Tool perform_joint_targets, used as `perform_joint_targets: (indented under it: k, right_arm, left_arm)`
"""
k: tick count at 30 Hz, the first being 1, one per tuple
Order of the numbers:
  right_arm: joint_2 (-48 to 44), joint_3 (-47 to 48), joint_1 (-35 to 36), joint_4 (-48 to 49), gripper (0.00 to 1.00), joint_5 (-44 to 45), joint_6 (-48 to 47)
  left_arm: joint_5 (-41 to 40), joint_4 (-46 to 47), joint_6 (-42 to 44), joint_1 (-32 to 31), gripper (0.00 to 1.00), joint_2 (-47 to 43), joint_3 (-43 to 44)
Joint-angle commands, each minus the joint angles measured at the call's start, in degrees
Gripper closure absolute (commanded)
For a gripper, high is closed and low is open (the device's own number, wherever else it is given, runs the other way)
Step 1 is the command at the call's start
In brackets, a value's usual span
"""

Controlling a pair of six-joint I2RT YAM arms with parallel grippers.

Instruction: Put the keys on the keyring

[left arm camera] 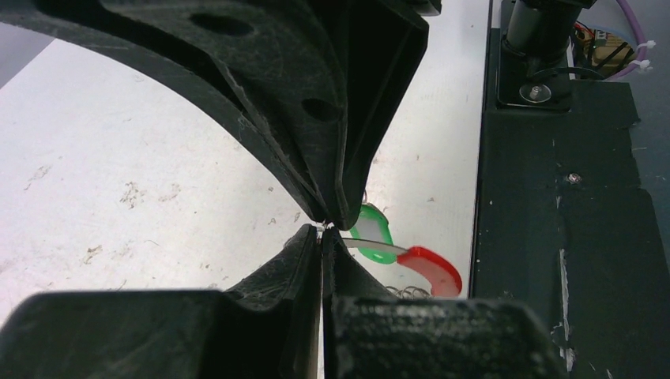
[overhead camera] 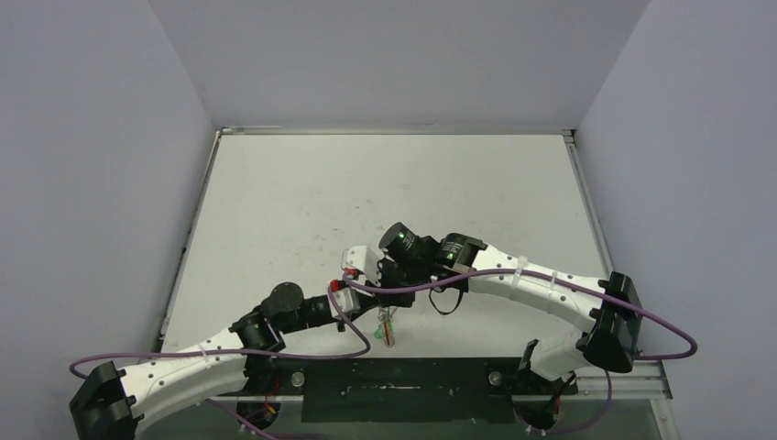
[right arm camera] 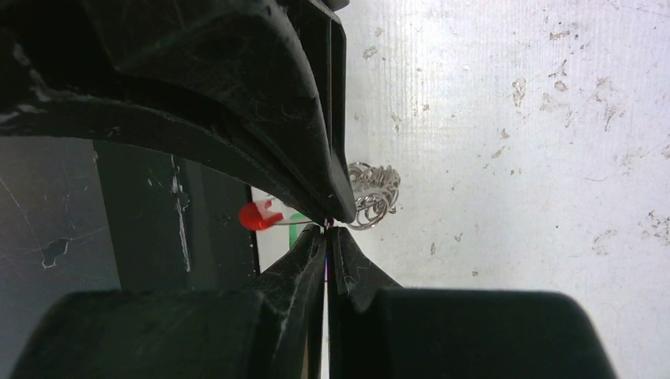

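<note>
My left gripper and right gripper meet tip to tip well above the table, both shut. A thin silver strip runs from the keyring's curved red segment to the spot where the tips pinch. The keys' green tag sits right behind that strip; the keys themselves are too small to make out. A loose heap of silver links hangs beside the tips. From above, the green and red pieces show just in front of the grippers.
The black base plate runs along the near table edge, close to the red segment. Purple cables loop over both arms. The white, scuffed table stretches back to grey walls on three sides.
</note>
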Motion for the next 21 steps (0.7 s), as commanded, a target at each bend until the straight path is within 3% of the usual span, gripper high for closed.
perform_joint_targets:
  k: [1,4,8,11,21]
  right_arm:
    - [-1.5,3.0,0.5,3.0,1.00,-0.4,0.1]
    - [-1.7,2.1,0.4,4.2,1.00,-0.2,0.0]
    - [-2.8,0.2,-0.4,7.3,0.69,1.3,0.9]
    - [-5.5,-3.3,-2.5,12.0,0.57,-0.8,1.9]
    - [-12.8,-13.5,-13.0,24.5,0.54,-16.3,8.7]
  left_arm:
    - [0.5,0.1,0.9,-0.1,1.00,0.2,2.4]
    - [0.1,1.9,0.5,-0.1,1.00,-0.1,1.6]
    - [-1.0,6.5,-2.1,-0.1,1.00,-0.9,-0.3]
    - [-2.7,10.5,-4.2,-0.1,1.00,-1.7,-2.2]
    - [-3.5,19.0,-6.3,-0.1,1.00,-4.1,-6.1]
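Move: Both hands' fingertips meet at the keyring wire, pinching it almost at the same spot. The keyring's middle lies about 4 cm back from either hand, roughly level sideways and some 4 cm below. From either hand, its red sleeve is about 6 cm back, level sideways and 3 cm down, and the green key tag about 4 cm back, level sideways and 5 cm down. The right hand opens about halfway, then backs off the keyring some 5 cm forward and up, tilting; the left keeps its pinch. ##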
